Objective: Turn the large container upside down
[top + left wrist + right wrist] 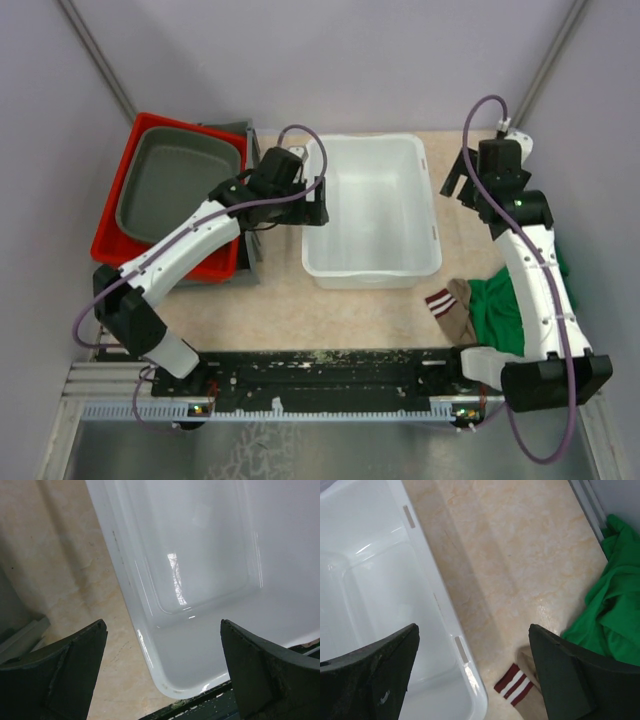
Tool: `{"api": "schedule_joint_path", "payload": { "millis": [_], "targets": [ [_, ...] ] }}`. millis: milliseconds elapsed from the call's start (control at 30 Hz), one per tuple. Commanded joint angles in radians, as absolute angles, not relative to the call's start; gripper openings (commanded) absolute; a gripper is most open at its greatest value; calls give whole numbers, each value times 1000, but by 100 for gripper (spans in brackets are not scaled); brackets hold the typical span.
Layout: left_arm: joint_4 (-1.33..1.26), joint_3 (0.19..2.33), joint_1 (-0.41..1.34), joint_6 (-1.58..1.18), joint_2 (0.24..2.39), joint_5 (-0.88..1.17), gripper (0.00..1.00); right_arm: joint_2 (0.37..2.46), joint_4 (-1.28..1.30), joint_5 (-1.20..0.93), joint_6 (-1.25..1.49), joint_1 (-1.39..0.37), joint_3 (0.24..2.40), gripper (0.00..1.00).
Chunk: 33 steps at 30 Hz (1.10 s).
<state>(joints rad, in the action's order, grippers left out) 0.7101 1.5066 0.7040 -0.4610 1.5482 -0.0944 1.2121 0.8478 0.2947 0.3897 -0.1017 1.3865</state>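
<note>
The large container (pixel 372 210) is a white rectangular tub standing open side up in the middle of the table. Its inside shows bare in the left wrist view (pixel 200 555) and the right wrist view (pixel 370 605). My left gripper (pixel 318 203) hangs open over the tub's left rim, and the rim's near corner shows between its wide-spread fingers (pixel 162 625). My right gripper (pixel 456 186) is open too, above the table just right of the tub. The right rim lies left of its fingers (pixel 473 628). Neither gripper holds anything.
A red bin (pixel 108 240) with a grey tub (pixel 180 180) nested in it stands at the left, close behind the left arm. A green cloth (pixel 500 310) (pixel 615 605) and a striped sock (pixel 447 305) (pixel 515 685) lie at the near right.
</note>
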Motion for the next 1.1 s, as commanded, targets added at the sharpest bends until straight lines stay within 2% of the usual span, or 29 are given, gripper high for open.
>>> {"api": "schedule_joint_path", "payload": {
  "millis": [0, 233, 533, 767, 1067],
  "targets": [
    [700, 1518, 694, -498, 1579, -88, 100, 1081, 837, 368, 457, -98, 1347, 91],
    [662, 1481, 662, -505, 1600, -73, 100, 951, 812, 348, 348, -98, 1268, 93],
    [631, 1455, 660, -517, 1629, 28, 100, 968, 916, 348, 330, -97, 1301, 94],
    [607, 1432, 661, -553, 1642, 103, 100, 941, 893, 236, 269, -98, 1262, 94],
    [566, 1393, 670, -575, 1627, 153, 100, 928, 890, 217, 256, -98, 1250, 94]
  ]
}}
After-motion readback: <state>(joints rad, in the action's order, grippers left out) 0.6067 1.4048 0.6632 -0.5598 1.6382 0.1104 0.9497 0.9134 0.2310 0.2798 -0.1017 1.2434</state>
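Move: Just about over the large container's left rim, the left hand has the container's middle some 14 cm to its right, 7 cm ahead and 13 cm below. The red bin is centred about 32 cm to its left and 9 cm ahead, 15 cm lower. From the right hand, the container's middle lies about 22 cm to its left, 5 cm ahead and 18 cm below; the striped sock is some 12 cm back, 2 cm left and 26 cm down. Sinking about 5.5 cm with its fingers still wide open, the left hand comes down towards the container's left rim, first easing slightly forward, then back and to the right, its fingertips tipping down some 10 degrees. The right hand, open and empty, draws back about 6.5 cm, rising briefly before settling lower again. Whether the left fingers reach the rim can't be told. ##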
